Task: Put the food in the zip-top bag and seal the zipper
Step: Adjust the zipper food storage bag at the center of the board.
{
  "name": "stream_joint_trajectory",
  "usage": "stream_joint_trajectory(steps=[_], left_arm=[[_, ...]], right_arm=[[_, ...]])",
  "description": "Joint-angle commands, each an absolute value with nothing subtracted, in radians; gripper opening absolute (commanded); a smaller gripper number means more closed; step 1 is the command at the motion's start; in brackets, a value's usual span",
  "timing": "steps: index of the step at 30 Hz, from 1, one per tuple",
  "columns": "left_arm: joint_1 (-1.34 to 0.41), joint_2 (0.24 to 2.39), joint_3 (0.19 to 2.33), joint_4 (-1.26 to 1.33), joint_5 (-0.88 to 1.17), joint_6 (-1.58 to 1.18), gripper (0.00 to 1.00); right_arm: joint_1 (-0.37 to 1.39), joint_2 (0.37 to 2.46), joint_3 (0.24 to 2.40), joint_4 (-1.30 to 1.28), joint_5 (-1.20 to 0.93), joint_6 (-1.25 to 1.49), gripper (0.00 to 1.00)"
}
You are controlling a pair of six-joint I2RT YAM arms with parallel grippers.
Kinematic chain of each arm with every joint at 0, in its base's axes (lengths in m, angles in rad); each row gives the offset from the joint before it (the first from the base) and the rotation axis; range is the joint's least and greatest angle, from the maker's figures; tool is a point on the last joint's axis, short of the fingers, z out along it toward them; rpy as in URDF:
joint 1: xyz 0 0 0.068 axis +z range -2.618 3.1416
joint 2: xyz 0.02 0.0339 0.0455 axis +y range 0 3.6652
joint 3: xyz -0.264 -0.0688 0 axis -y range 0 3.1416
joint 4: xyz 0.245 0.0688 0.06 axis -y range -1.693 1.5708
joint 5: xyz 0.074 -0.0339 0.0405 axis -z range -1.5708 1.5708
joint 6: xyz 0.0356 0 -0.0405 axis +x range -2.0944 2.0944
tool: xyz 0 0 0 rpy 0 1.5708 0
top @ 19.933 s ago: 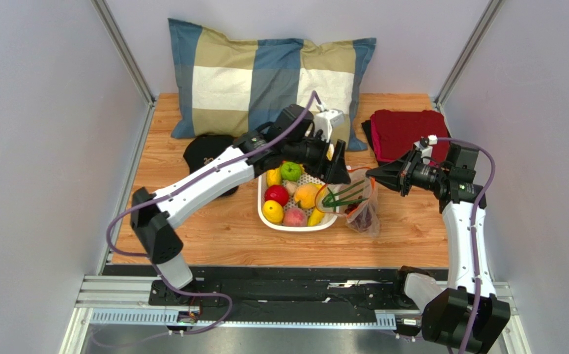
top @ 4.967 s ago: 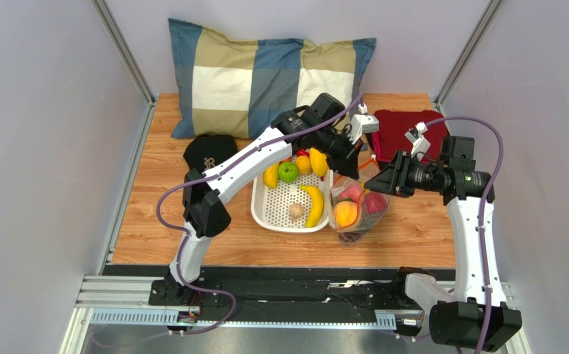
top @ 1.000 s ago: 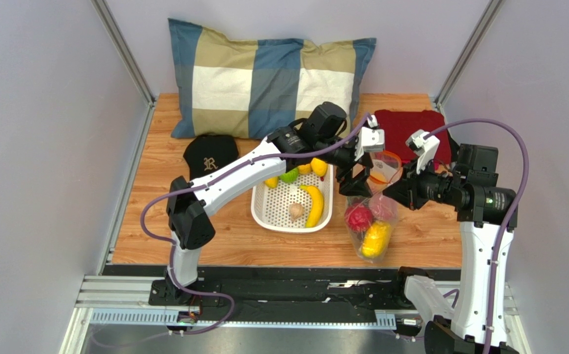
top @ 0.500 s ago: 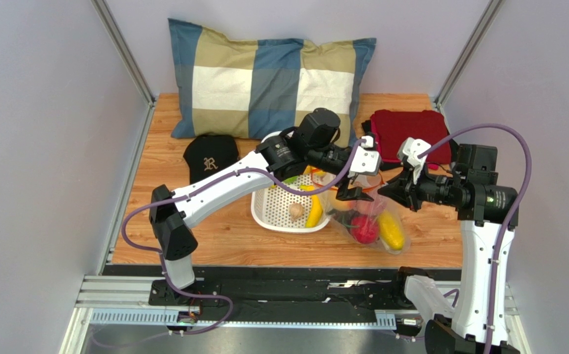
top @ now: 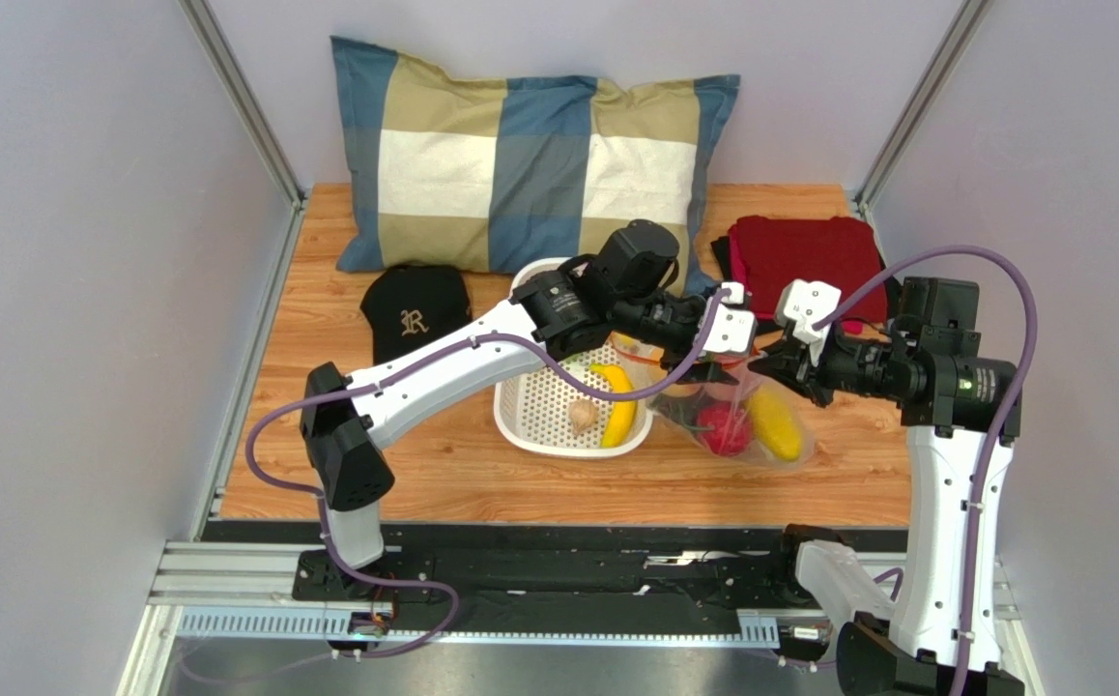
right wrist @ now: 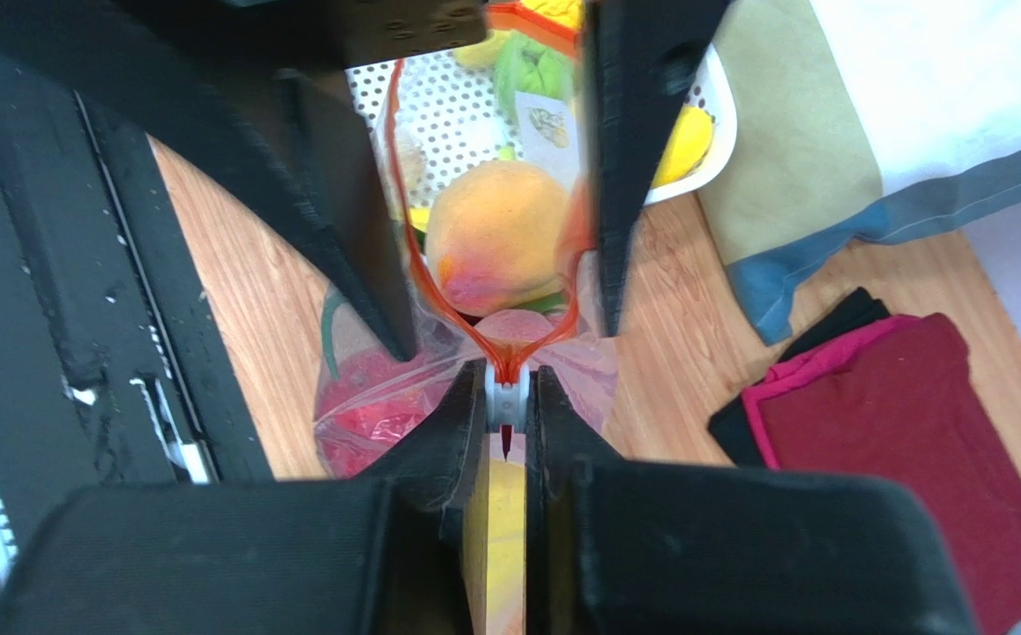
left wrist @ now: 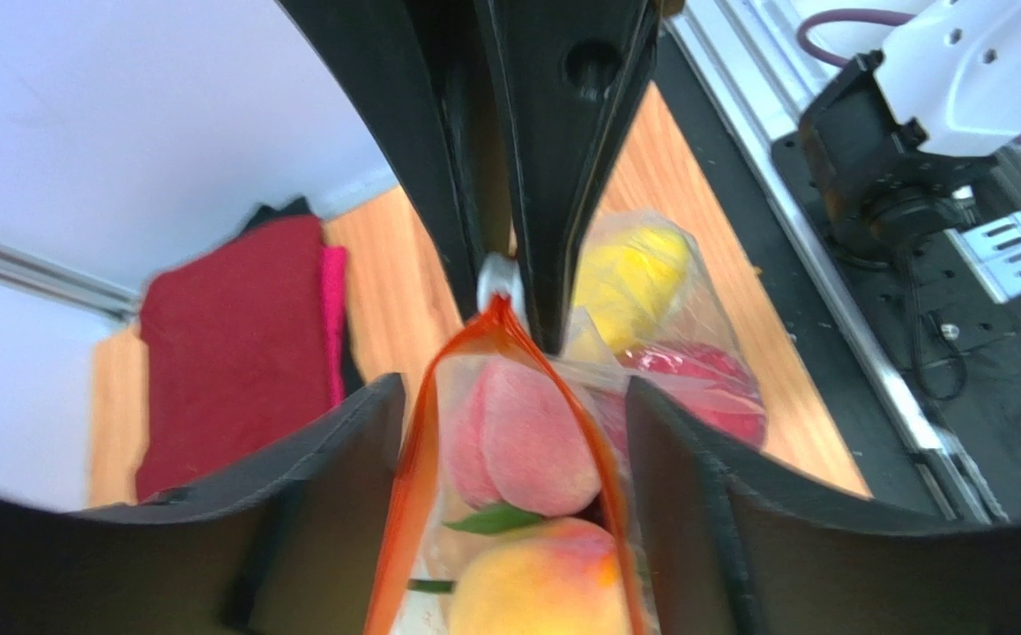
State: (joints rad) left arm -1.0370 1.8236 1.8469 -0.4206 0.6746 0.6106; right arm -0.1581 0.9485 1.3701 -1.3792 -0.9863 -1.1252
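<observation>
The clear zip-top bag (top: 743,424) lies right of the basket, with a red apple (top: 725,429), a yellow fruit (top: 776,422) and two peaches (left wrist: 519,437) inside. Its orange-red zipper (left wrist: 413,509) gapes in a loop. My left gripper (left wrist: 513,397) is open, one finger (left wrist: 331,490) on each side of the mouth, both close to the strip. My right gripper (right wrist: 508,384) is shut on the white slider (right wrist: 508,397) at the zipper's end. More food stays in the basket: a banana (top: 616,408), a green fruit (right wrist: 525,64) and a small pale bulb (top: 582,416).
The white perforated basket (top: 525,413) sits left of the bag, partly under my left arm. A checked pillow (top: 522,145) lies at the back, a black cap (top: 409,312) at the left, and folded red cloth (top: 805,254) at the back right.
The bag is still right of the basket. My left gripper's jaws have narrowed around the mouth. My right gripper kept its hold.
</observation>
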Motion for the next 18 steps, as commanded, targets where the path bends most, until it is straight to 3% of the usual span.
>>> stream_joint_trajectory(steps=[1, 2, 5, 6, 8, 9, 10, 12, 18], left_arm=[[-1.026, 1.841, 1.865, -0.476, 0.701, 0.603, 0.6], [-1.026, 1.844, 1.865, -0.476, 0.698, 0.595, 0.58], [-1.023, 1.859, 1.874, -0.477, 0.663, 0.563, 0.32], [-1.022, 1.861, 1.876, -0.476, 0.655, 0.54, 0.14], [-1.008, 1.868, 1.882, -0.468, 0.643, 0.488, 0.0], [-1.0, 1.868, 1.881, -0.462, 0.661, 0.47, 0.0], [-0.988, 1.865, 1.872, -0.453, 0.682, 0.45, 0.0], [-0.95, 1.85, 1.844, -0.379, 0.724, 0.359, 0.0], [-0.904, 1.815, 1.729, -0.193, 0.813, 0.229, 0.0]], right_arm=[[-0.153, 0.931, 1.425, -1.577, -0.999, -1.221, 0.0], [-0.153, 0.931, 1.43, -1.577, -0.997, -1.224, 0.0], [-0.153, 0.936, 1.433, -1.575, -0.997, -1.224, 0.0], [-0.153, 0.936, 1.436, -1.575, -0.997, -1.221, 0.03], [-0.153, 0.942, 1.437, -1.574, -0.985, -1.212, 0.21], [-0.153, 0.946, 1.437, -1.571, -0.977, -1.194, 0.28], [-0.153, 0.951, 1.436, -1.568, -0.968, -1.178, 0.47], [-0.156, 0.971, 1.431, -1.563, -0.942, -1.132, 0.63], [-0.213, 0.98, 1.362, -1.557, -1.041, -1.135, 0.64]])
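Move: The orange zipper strip of the bag stands about 2 cm to the right of the left hand's open fingertips and 2 cm lower, with the white slider some 3 cm to the right, in the right fingers. From the right hand the strip is about 2 cm left. The food in the bag hangs about 6 cm back of the left hand, 2 cm right and 10 cm down; the white basket is roughly 19 cm left of that hand, 2 cm farther out and 14 cm lower. The left fingers shut on the orange zipper strip beside the slider while that hand sinks about 2 cm. Only then does the right hand open and let go of the slider, drifting a centimetre or so forward and to its right. Keeping its pinch, the left hand swings forward and farther down, ending about 5 cm lower and 4 cm farther out and easing a little left, its wrist turning some 20 degrees. ##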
